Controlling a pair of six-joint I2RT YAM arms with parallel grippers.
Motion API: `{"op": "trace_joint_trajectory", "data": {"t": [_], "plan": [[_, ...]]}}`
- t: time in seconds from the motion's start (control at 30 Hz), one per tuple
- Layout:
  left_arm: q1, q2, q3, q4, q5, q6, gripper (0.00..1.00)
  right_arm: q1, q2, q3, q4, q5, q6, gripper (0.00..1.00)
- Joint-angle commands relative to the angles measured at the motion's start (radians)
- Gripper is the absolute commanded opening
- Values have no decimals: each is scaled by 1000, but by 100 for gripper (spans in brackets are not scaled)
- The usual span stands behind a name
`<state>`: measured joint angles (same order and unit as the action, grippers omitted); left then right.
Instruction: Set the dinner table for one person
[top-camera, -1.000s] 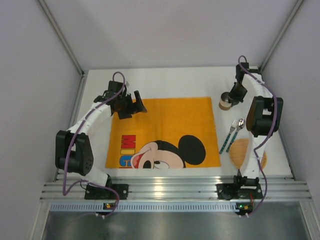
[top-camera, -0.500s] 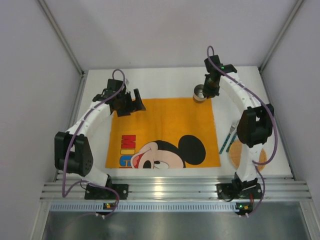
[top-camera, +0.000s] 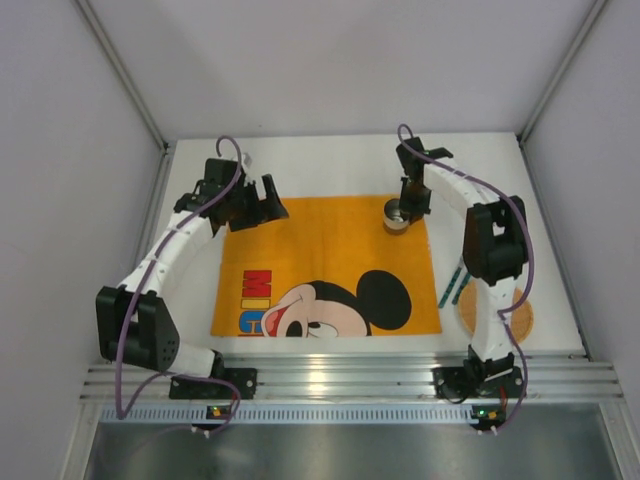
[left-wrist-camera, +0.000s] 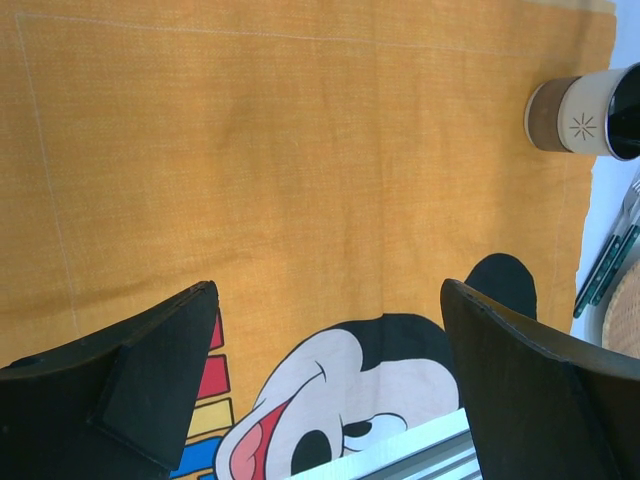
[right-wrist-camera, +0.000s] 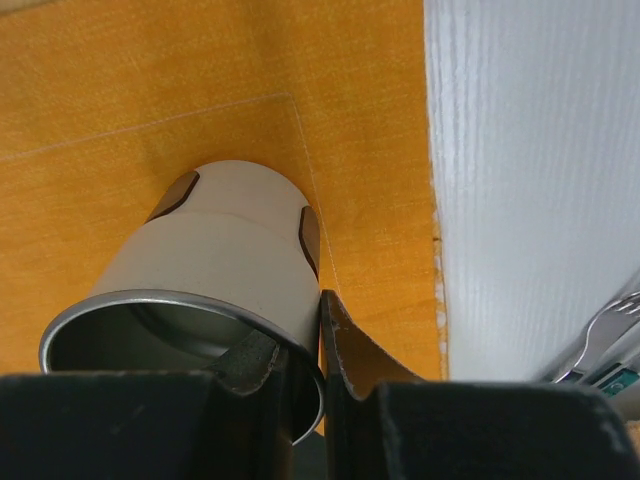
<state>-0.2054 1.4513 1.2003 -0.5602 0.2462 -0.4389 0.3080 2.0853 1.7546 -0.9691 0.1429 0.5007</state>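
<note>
A beige cup (top-camera: 397, 214) with a brown base and steel inside sits over the far right corner of the orange Mickey mat (top-camera: 330, 250), which lies on the white dinner table (top-camera: 330, 160). My right gripper (top-camera: 406, 205) is shut on the cup (right-wrist-camera: 220, 260): one finger stands inside the rim and the other outside, in the right wrist view (right-wrist-camera: 295, 335). I cannot tell whether the cup's base touches the mat (right-wrist-camera: 150, 100). My left gripper (top-camera: 262, 204) hangs open over the mat's far left corner. Nothing lies between its fingers in the left wrist view (left-wrist-camera: 330, 350), where the cup (left-wrist-camera: 580, 115) shows at top right.
A fork and spoon with teal handles (top-camera: 447, 290) lie right of the mat, partly hidden by the right arm. A round woven placemat (top-camera: 522, 320) lies beside them at the near right. A ribbed aluminium rail (top-camera: 350, 375) runs along the near edge. Walls close in on both sides.
My right arm has carried the cup leftwards, from the bare table right of the mat to over the mat's far right corner. The left gripper has shifted slightly and stays open.
</note>
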Motion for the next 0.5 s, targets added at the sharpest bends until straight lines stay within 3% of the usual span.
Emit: {"op": "trace_joint_trajectory", "data": {"t": [0.0, 0.1, 0.17, 0.2, 0.33, 0.47], "plan": [[4, -65, -28, -27, -8, 17, 98, 28, -25, -7, 61, -37, -11, 2], [4, -81, -50, -26, -10, 11, 98, 29, -40, -30, 63, -40, -11, 10], [4, -86, -59, -21, -1, 8, 98, 29, -62, -53, 63, -35, -17, 30], [4, -88, -59, -20, 4, 5, 98, 28, -73, -63, 60, -23, -19, 47], [0, -72, -50, -10, 11, 3, 98, 11, -175, -128, 38, 33, -30, 72], [-20, -52, -47, 5, 13, 3, 98, -55, -310, -251, 26, 75, -36, 73]]}}
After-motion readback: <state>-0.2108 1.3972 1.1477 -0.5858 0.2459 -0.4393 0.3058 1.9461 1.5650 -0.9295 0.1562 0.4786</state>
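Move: The cup hangs by its right-hand rim in the right hand's shut fingers, its middle about 3 cm to the left, 1 cm ahead and 3 cm below, over the far right corner of the cloth. From that hand the fork's middle is some 13 cm back and 11 cm right, the spoon's about 11 cm back and 15 cm right, both roughly 7 cm lower. From the left hand the cup is about 32 cm right, 5 cm ahead and 13 cm down. The cup is set down on the cloth by the right hand, which sinks about 1 cm while easing 1 cm left. The fingers that pinch the cup's rim then spread to about three quarters, and the hand draws back some 3 cm and right about 2.5 cm, away from the cup, starting to rise only at the last. The open left hand eases back 2 cm. ##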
